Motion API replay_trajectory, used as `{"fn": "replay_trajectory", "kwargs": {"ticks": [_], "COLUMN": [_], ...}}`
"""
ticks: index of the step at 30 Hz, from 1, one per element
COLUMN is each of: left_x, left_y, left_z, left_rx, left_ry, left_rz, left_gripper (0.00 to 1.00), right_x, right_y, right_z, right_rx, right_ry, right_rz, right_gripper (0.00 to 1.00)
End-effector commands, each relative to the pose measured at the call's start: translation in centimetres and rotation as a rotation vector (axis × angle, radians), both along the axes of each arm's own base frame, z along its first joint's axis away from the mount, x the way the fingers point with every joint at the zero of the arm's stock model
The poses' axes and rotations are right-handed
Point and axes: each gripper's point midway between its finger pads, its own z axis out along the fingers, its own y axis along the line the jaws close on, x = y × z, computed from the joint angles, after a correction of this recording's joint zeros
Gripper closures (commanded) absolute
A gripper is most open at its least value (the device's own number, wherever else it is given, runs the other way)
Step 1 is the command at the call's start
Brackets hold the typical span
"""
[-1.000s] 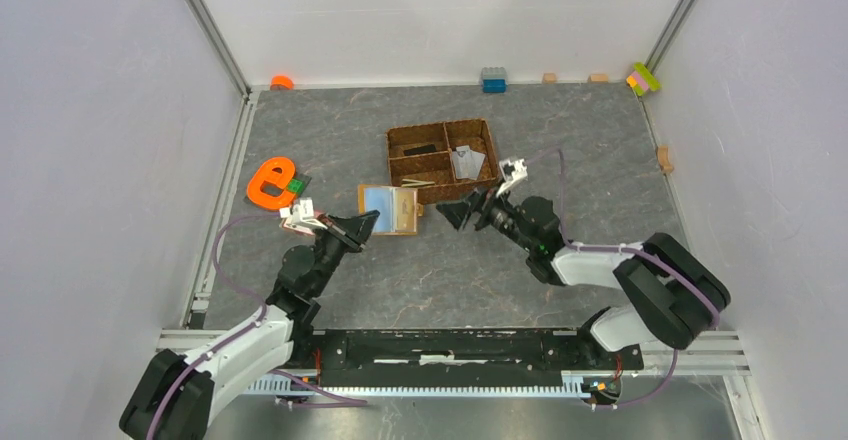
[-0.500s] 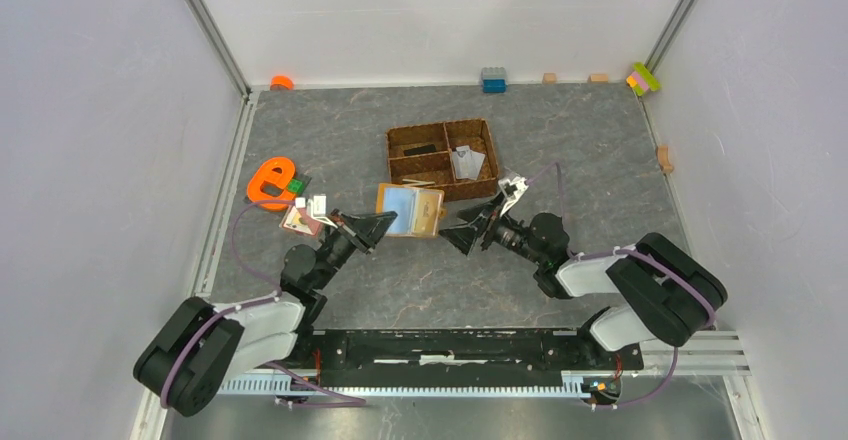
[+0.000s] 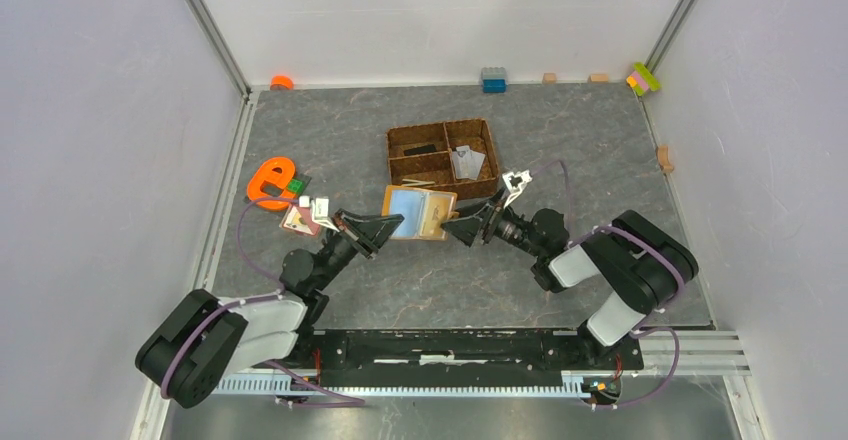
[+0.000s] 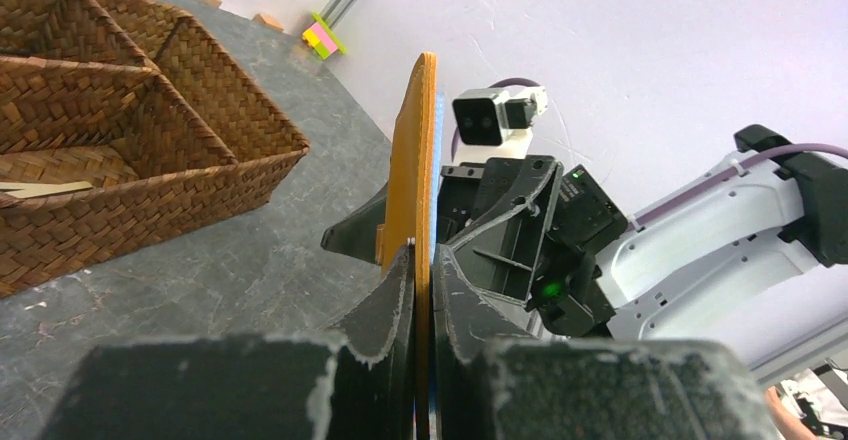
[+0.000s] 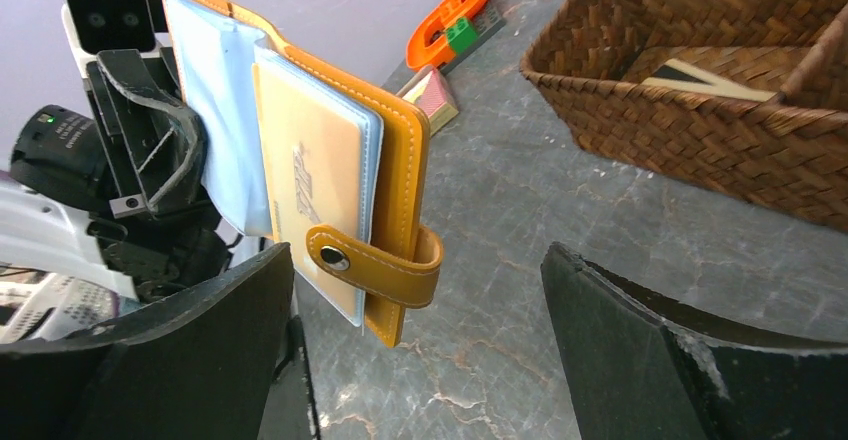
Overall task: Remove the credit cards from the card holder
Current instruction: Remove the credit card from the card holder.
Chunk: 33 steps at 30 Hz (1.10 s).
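The card holder (image 3: 420, 212), an orange wallet with pale blue lining, hangs open above the table. My left gripper (image 3: 385, 225) is shut on its left cover, and in the left wrist view the orange edge (image 4: 425, 160) stands upright between the closed fingers (image 4: 395, 300). My right gripper (image 3: 465, 228) is open just right of the holder. In the right wrist view the snap tab (image 5: 375, 265) sits between the wide fingers (image 5: 220, 340) without touching them. A beige credit card (image 5: 310, 170) shows in a clear sleeve.
A brown woven divided tray (image 3: 443, 123) stands just behind the holder, with grey cards (image 3: 467, 163) and two thin beige strips (image 3: 428, 182) in its compartments. An orange e-shaped toy (image 3: 270, 182) lies at the left. A blue brick (image 3: 493, 80) and small blocks line the back wall.
My left gripper has carried the open holder to the right. The right gripper has shifted slightly nearer, so its open fingers now flank the holder's tab edge.
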Motion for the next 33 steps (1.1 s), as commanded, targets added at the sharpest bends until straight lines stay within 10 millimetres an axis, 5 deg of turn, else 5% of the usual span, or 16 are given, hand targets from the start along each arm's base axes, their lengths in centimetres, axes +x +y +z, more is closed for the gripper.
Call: {"fn": "replay_trajectory", "kwargs": {"ticks": [1,6,12,19,33], "left_x": [-0.8,-0.7,-0.6,0.4,1.2], "left_y": [-0.4,-0.9,-1.7,-1.3,-0.7], "left_z": [3.1,3.4,3.5,2.7,1.8], "left_rx": [-0.053,-0.059,-0.054,-0.044,-0.041], "left_ry": [-0.118,-0.125,-0.121,-0.099,-0.064], "left_rz": [-0.026,-0.044,-0.073,-0.016,0.038], "left_gripper": [0.98,0.98,0.98,0.98,0.98], "right_x": [-1.2,-1.6,-2.3,-3.1,-4.4], "right_y": [0.7,0.8,1.3,0.9,0.1], "right_z": [4.4,5.0,5.8,7.1,8.5], "right_rx": [0.145,0.177,0.213,0.252,0.291], "right_ry": [-0.108,-0.119,-0.137,-0.177,-0.244], "right_rz": [0.095,0.116,0.159,0.173,0.178], "right_gripper": [0.02,0.10,0.39,0.60,0.71]}}
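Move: Just past the right fingertips hangs the card holder's strap, some 2 cm back and 2 cm to the right hand's left, about level in height. The basket stands roughly 14 cm ahead of the right hand, 2 cm to its left and 11 cm lower; the cards inside it are about 14 cm ahead, 3 cm to its right and 12 cm down. From the left hand, which already pinches the holder, the strap lies about 9 cm right, 1 cm ahead and 4 cm lower. Easing back about 2 cm, with roughly 1 cm to the left and 1 cm down, the right hand tips its fingers down some 10 degrees, swings slightly counter-clockwise and closes from wide open to about a third, its tips coming around the strap at the holder's lower corner. The left hand keeps its pinch on the holder, drifting a good centimetre right and then about one forward. ##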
